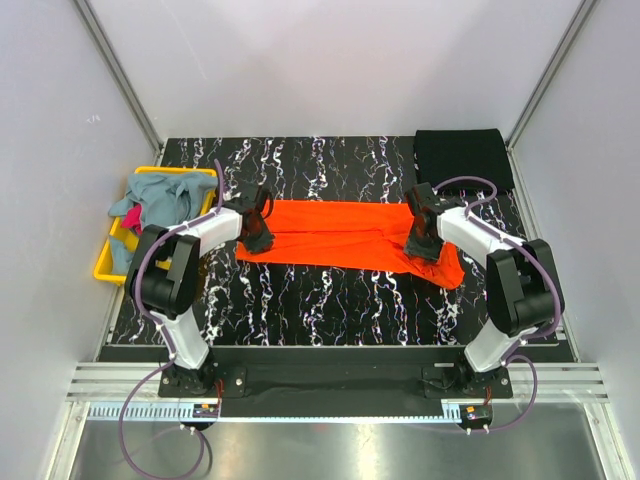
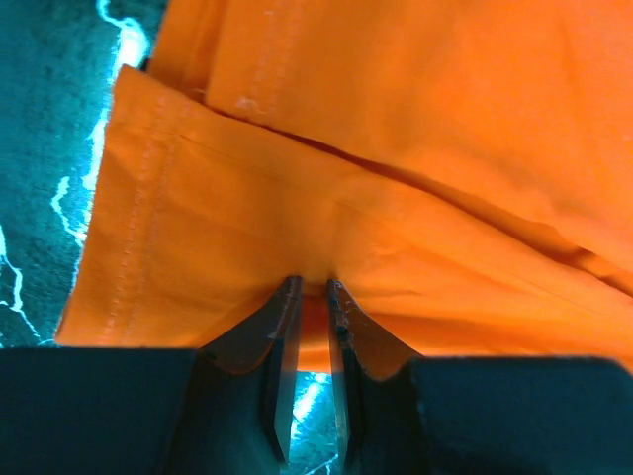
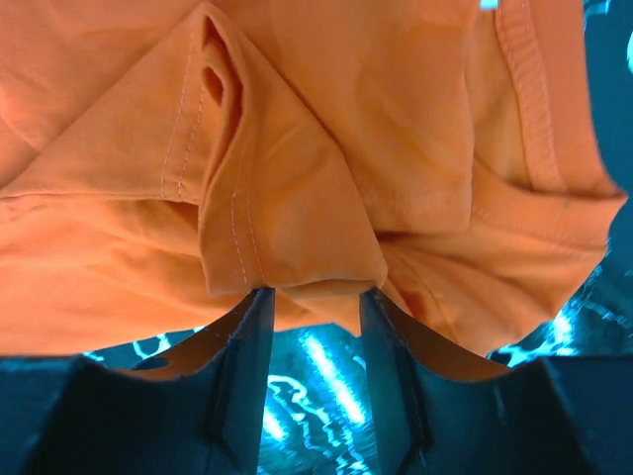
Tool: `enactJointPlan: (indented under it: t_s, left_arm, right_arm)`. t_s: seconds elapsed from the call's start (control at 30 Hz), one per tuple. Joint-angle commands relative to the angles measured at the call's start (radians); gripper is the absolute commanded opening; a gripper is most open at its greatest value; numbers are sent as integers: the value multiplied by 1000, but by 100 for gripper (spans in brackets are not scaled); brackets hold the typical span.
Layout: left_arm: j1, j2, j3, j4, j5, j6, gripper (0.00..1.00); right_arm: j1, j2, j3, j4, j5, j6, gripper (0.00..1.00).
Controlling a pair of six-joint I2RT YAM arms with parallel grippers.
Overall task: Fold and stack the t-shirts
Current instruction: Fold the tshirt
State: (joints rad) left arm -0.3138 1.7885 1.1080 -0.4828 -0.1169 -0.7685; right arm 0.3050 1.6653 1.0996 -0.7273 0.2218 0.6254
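Note:
A bright orange t-shirt (image 1: 340,235) lies spread across the middle of the black marbled table, folded lengthwise into a long band. At its left end my left gripper (image 1: 258,238) is slightly open over the cloth; the left wrist view shows a narrow gap between the jaws (image 2: 314,285). At the right end my right gripper (image 1: 420,250) stands open. In the right wrist view a hemmed fold of the orange t-shirt (image 3: 297,119) rests loosely across the tips of the spread jaws (image 3: 316,292). A folded black t-shirt (image 1: 463,158) lies at the back right.
A yellow bin (image 1: 105,265) at the table's left edge holds grey-blue t-shirts (image 1: 165,195) and a magenta one (image 1: 131,218), heaped and hanging over its rim. Bare marbled table (image 1: 330,300) stretches in front of the orange cloth. White walls close in on three sides.

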Motion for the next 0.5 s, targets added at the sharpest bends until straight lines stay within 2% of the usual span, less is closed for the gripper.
enactJointPlan:
  t_s: [0.0,0.17,0.3,0.33,0.43,0.47]
  left_arm:
    - [13,5,-2,30,-32,-9,21]
    - [13,5,-4,27,-41,-14,21]
    - [16,14,-4,20,-50,-12,21]
    - [18,17,-4,16,-55,-12,21]
    - [18,22,-4,6,-70,-14,21]
    - [18,22,-4,4,-75,-15,21]
  right_arm:
    - [-3,8,23,57,63,-113,46]
    - [-3,33,58,62,134,-188,39]
    - [-3,59,94,54,209,-233,22]
    - [-3,73,109,52,221,-246,12]
    - [-3,97,140,49,283,-274,0]
    - [-3,105,147,49,304,-295,0]
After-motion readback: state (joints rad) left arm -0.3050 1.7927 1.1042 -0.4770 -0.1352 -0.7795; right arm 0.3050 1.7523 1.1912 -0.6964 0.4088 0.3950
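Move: The loose sleeve end folded on the t-shirt lies just in front of the right hand's open fingertips, some 2 cm ahead, straight on and about 1 cm below. The shirt's right edge is roughly 6 cm to that hand's right and 2 cm farther out; the black board is about 20 cm ahead and 7 cm right. From the left hand, the sleeve end lies about 32 cm to the right and 1 cm ahead. The right fingers close fully and pinch the sleeve end, pushing it along as they travel forward and to the right, some 5 cm in all, towards the shirt's right edge. The fingertips swing about 15 degrees to the right and the hand turns roughly 10 degrees counter-clockwise, lifting slightly at the end. The left hand stays put, resting on the shirt's left end. ##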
